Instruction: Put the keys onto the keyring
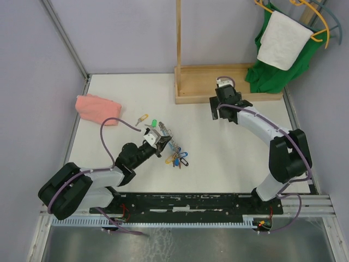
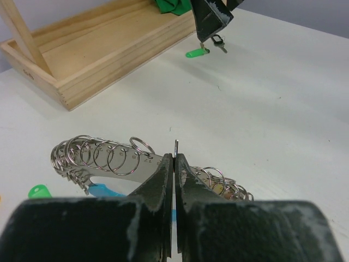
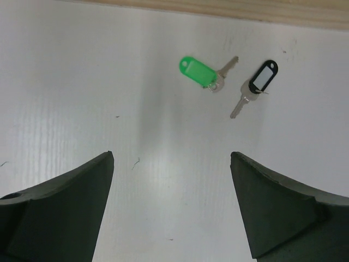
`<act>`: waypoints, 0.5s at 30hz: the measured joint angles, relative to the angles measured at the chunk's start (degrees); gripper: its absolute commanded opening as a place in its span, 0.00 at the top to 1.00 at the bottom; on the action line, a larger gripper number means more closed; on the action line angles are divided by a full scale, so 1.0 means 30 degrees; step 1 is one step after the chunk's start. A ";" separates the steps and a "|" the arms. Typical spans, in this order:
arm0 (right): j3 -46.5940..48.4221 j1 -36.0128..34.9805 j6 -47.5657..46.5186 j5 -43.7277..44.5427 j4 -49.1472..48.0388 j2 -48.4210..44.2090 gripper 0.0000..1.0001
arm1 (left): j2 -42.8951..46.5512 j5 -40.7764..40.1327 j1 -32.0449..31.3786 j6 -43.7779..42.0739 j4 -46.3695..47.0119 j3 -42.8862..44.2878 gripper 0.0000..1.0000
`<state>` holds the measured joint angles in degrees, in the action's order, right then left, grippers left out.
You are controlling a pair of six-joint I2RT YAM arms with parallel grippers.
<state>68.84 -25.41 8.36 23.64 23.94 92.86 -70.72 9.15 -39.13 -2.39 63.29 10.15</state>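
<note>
The keyring (image 2: 109, 158), a silvery loop strung with small split rings and coloured tags, is held up above the table (image 1: 175, 154). My left gripper (image 2: 175, 158) is shut on its thin wire, which pokes up between the fingertips; in the top view that gripper (image 1: 160, 141) sits near the ring's middle. A green-headed key (image 3: 199, 73) and a black-headed key (image 3: 256, 84) lie side by side on the table ahead of my right gripper (image 3: 172, 158), which is open and empty. A yellow key (image 1: 143, 118) and another green key (image 1: 154, 123) lie beyond the left gripper.
A wooden tray with an upright post (image 1: 218, 87) stands at the back, right behind the right gripper (image 1: 224, 90). A pink cloth (image 1: 97, 108) lies at the left. Green and white cloths (image 1: 281, 43) hang on a hanger at the back right.
</note>
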 measured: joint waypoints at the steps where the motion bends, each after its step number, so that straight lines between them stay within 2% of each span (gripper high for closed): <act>1: 0.0153 0.0532 0.0423 -0.0007 0.0066 0.0379 0.10 | 0.0000 0.0029 0.0000 0.0000 -0.0321 0.0160 0.97; 7: 0.0481 0.3082 0.3191 -0.0080 0.0022 0.2178 0.30 | 0.0372 0.0153 0.0000 -0.0015 -0.1734 0.0452 0.97; 15: 0.1603 0.4692 0.6244 -0.0168 -0.0583 0.4626 0.47 | 0.1100 0.0226 0.0000 -0.0051 -0.2856 0.0466 0.97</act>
<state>73.65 -11.33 27.09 23.14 22.20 106.74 -67.42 9.82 -39.13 -2.55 54.72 11.55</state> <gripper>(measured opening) 0.584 0.044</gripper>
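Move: The right hand is open and empty. The green-tagged key, which it seems to go for, lies about 9 cm ahead of it, 7 cm to its right and 11 cm below. The black-tagged key is some 7 cm to the right of the green one and 1 cm nearer; the wooden tray's front wall runs about 6 cm beyond the green one. From the left hand the green-tagged key is roughly 31 cm ahead, 38 cm right and 13 cm lower. The right hand swings down towards the green-tagged key, going about 8 cm to the right and 6–7 cm down, with the rightward part dying out as the reach turns more forward, some 5 cm in all. On the way the wrist turns clockwise by nearly 30 degrees and the empty fingers narrow from wide open to a little over half, still short of both keys and touching nothing. ##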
